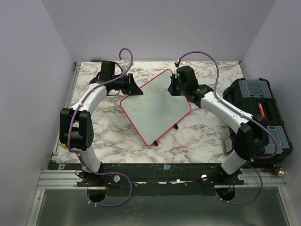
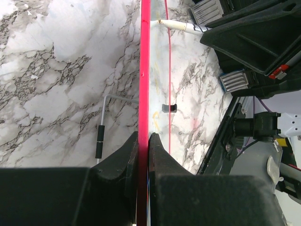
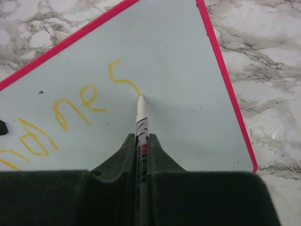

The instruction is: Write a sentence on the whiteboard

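The whiteboard (image 1: pixel 157 113), white with a pinkish-red frame, lies at an angle in the middle of the marble table. My left gripper (image 1: pixel 130 85) is shut on its far left edge; in the left wrist view the jaws (image 2: pixel 144 135) clamp the red frame (image 2: pixel 145 66) edge-on. My right gripper (image 1: pixel 172 87) is shut on a white marker (image 3: pixel 141 126), whose tip touches the board (image 3: pixel 183 66) at the end of a yellow stroke. The sentence (image 3: pixel 84 101) shows as yellow handwritten letters, faint in the top view (image 1: pixel 140 101).
A black toolbox (image 1: pixel 259 112) with clear lid pockets stands at the table's right edge, close to the right arm. Small black clips (image 1: pixel 175 126) stick out from the board's near edge. A thin wire leg with a black sleeve (image 2: pixel 99 141) lies beside the board.
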You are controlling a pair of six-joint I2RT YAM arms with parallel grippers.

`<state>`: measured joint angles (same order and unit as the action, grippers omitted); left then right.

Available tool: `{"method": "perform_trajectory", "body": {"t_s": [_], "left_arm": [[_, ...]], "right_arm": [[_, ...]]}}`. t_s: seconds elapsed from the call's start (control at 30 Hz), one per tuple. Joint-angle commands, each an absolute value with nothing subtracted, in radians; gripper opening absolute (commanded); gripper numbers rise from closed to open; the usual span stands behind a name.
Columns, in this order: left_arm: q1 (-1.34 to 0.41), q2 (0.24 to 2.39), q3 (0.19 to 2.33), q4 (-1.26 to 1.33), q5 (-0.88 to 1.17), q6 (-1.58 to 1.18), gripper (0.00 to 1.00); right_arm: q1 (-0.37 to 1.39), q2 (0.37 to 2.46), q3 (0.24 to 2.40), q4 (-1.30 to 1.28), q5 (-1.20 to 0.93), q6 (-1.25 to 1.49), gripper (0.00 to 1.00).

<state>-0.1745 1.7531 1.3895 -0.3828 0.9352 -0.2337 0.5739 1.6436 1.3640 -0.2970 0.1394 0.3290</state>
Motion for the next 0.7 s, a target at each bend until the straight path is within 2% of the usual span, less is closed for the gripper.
{"method": "perform_trajectory", "body": {"t_s": [0.0, 0.37, 0.67], "left_arm": [[-0.212, 1.772, 1.379, -0.421, 0.903, -0.124, 0.00], [-0.212, 1.772, 1.378, -0.423, 0.904, -0.124, 0.00], [-0.212, 1.768, 1.377, -0.423, 0.903, -0.122, 0.00]], "right_arm": [[0.570, 1.617, 1.336, -0.348, 0.106, 0.340, 0.01], [0.570, 1.583, 1.365, -0.314, -0.060, 0.362, 0.01], [0.571, 1.405, 1.292, -0.134, 0.057, 0.433, 0.01]]}}
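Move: The right hand holds the marker with its tip on the half-drawn s, whose middle lies about 6 cm ahead of that hand, 3 cm left and 4 cm below. The finished e is some 4 cm ahead and 7 cm left at the same depth. The whiteboard's far corner is about 12 cm ahead, 2 cm left and slightly lower. From the left hand, clamped on the board's edge, the s lies roughly 12 cm right, 6 cm ahead and 4 cm below. Back and leftward, the right hand draws the marker tip over the whiteboard by about 2 cm to curl the tail of the s towards the e, then lifts quickly some 5 cm, still easing back. It rolls about 10 degrees, left side rising, and its fingers keep the marker. The left hand keeps the board's edge pinched and stays still. ##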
